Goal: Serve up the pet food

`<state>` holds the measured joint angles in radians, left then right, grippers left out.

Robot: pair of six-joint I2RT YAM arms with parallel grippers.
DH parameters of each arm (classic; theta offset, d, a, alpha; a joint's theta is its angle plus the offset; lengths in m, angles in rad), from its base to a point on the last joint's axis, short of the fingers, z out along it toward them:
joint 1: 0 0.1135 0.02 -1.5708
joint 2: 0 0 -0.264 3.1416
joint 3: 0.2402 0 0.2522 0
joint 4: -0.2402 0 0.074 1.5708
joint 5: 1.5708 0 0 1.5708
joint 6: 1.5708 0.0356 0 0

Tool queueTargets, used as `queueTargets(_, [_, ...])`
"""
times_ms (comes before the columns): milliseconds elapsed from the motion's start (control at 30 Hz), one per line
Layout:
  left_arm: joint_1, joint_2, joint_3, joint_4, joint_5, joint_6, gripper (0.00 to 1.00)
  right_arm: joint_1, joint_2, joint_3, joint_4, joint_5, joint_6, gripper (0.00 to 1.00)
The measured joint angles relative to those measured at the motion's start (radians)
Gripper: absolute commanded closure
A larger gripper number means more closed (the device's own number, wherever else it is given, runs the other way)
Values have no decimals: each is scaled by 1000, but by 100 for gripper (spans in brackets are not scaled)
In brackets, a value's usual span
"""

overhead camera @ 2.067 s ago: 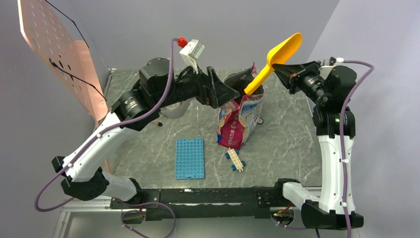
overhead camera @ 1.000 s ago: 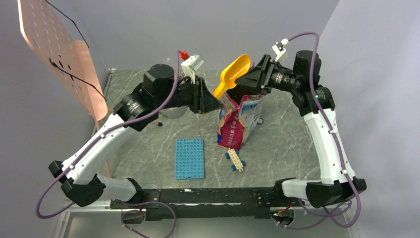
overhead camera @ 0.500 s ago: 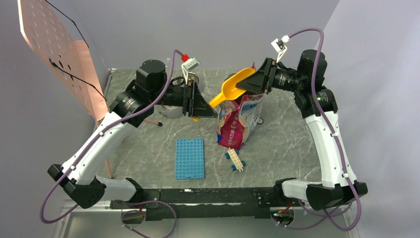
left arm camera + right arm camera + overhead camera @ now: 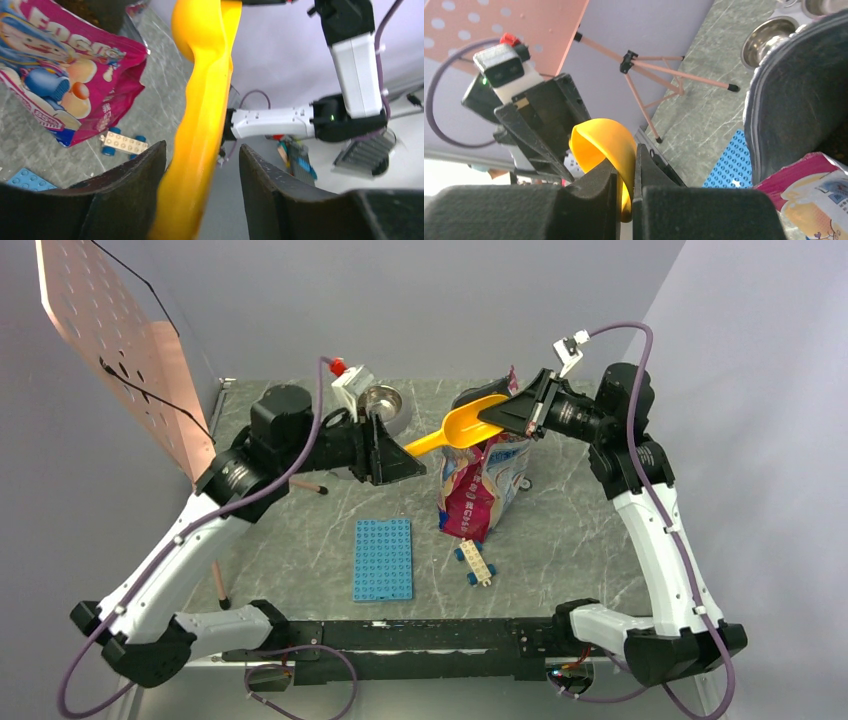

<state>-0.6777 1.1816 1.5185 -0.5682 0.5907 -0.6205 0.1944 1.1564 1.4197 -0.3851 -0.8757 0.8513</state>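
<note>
The yellow scoop (image 4: pixel 470 427) hangs level above the open pink, white and blue pet food bag (image 4: pixel 480 490). My right gripper (image 4: pixel 500 418) is shut on the rim of the scoop's bowl (image 4: pixel 606 142); the right wrist view shows its jaws pinching the thin yellow wall. My left gripper (image 4: pixel 408 455) stands open around the scoop's handle (image 4: pixel 205 90), which rests against one finger with a gap at the other. Dark brown kibble (image 4: pixel 92 9) shows in the bag's mouth. The steel double bowl (image 4: pixel 382 400) sits at the back, behind the left gripper.
A blue studded plate (image 4: pixel 383 558) and a small wheeled brick toy (image 4: pixel 474 562) lie on the marble table in front of the bag. A pink perforated board (image 4: pixel 110 340) on a thin tripod stands at the left edge.
My right gripper is still shut on the scoop's bowl rim. My left gripper has narrowed around the handle and drawn back to the left. The scoop has dropped to a flatter tilt.
</note>
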Motion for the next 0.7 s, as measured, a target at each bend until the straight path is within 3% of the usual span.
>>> queueTargets(167, [-51, -84, -99, 121, -172, -51, 49, 16, -47, -58, 45, 83, 97, 100])
queueTargets(333, [-65, -85, -109, 201, -259, -82, 49, 32, -55, -61, 66, 113, 142, 100])
queueTargets(600, [-68, -106, -177, 327, -268, -164, 72, 41, -71, -105, 88, 136, 199, 100])
queueTargets(700, [-68, -107, -179, 362, -233, -197, 75, 41, -79, -109, 103, 139, 229, 100])
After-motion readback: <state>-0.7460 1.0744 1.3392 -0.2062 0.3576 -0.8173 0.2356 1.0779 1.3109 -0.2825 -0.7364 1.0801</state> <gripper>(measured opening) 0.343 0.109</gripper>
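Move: Just to the right of the left hand's half-open fingers, about 3 cm off and 2 cm ahead, nearly level, lies the middle of the scoop handle; the scoop bowl, pinched in the right hand, is some 15 cm right and 6 cm ahead. The food bag's mouth is roughly 19 cm right of the left hand, 13 cm ahead and 15 cm below. From the right hand the handle lies about 13 cm left and 5 cm back. Closing onto the scoop handle, the left hand rises about 4 cm, edging forward a little and partly back, while its fingertips tilt up some 15 degrees and swing slightly forward. In the latter part its fingers shut from both sides on the handle. The right hand stays put with its grip on the scoop bowl, turning only around 10 degrees. ##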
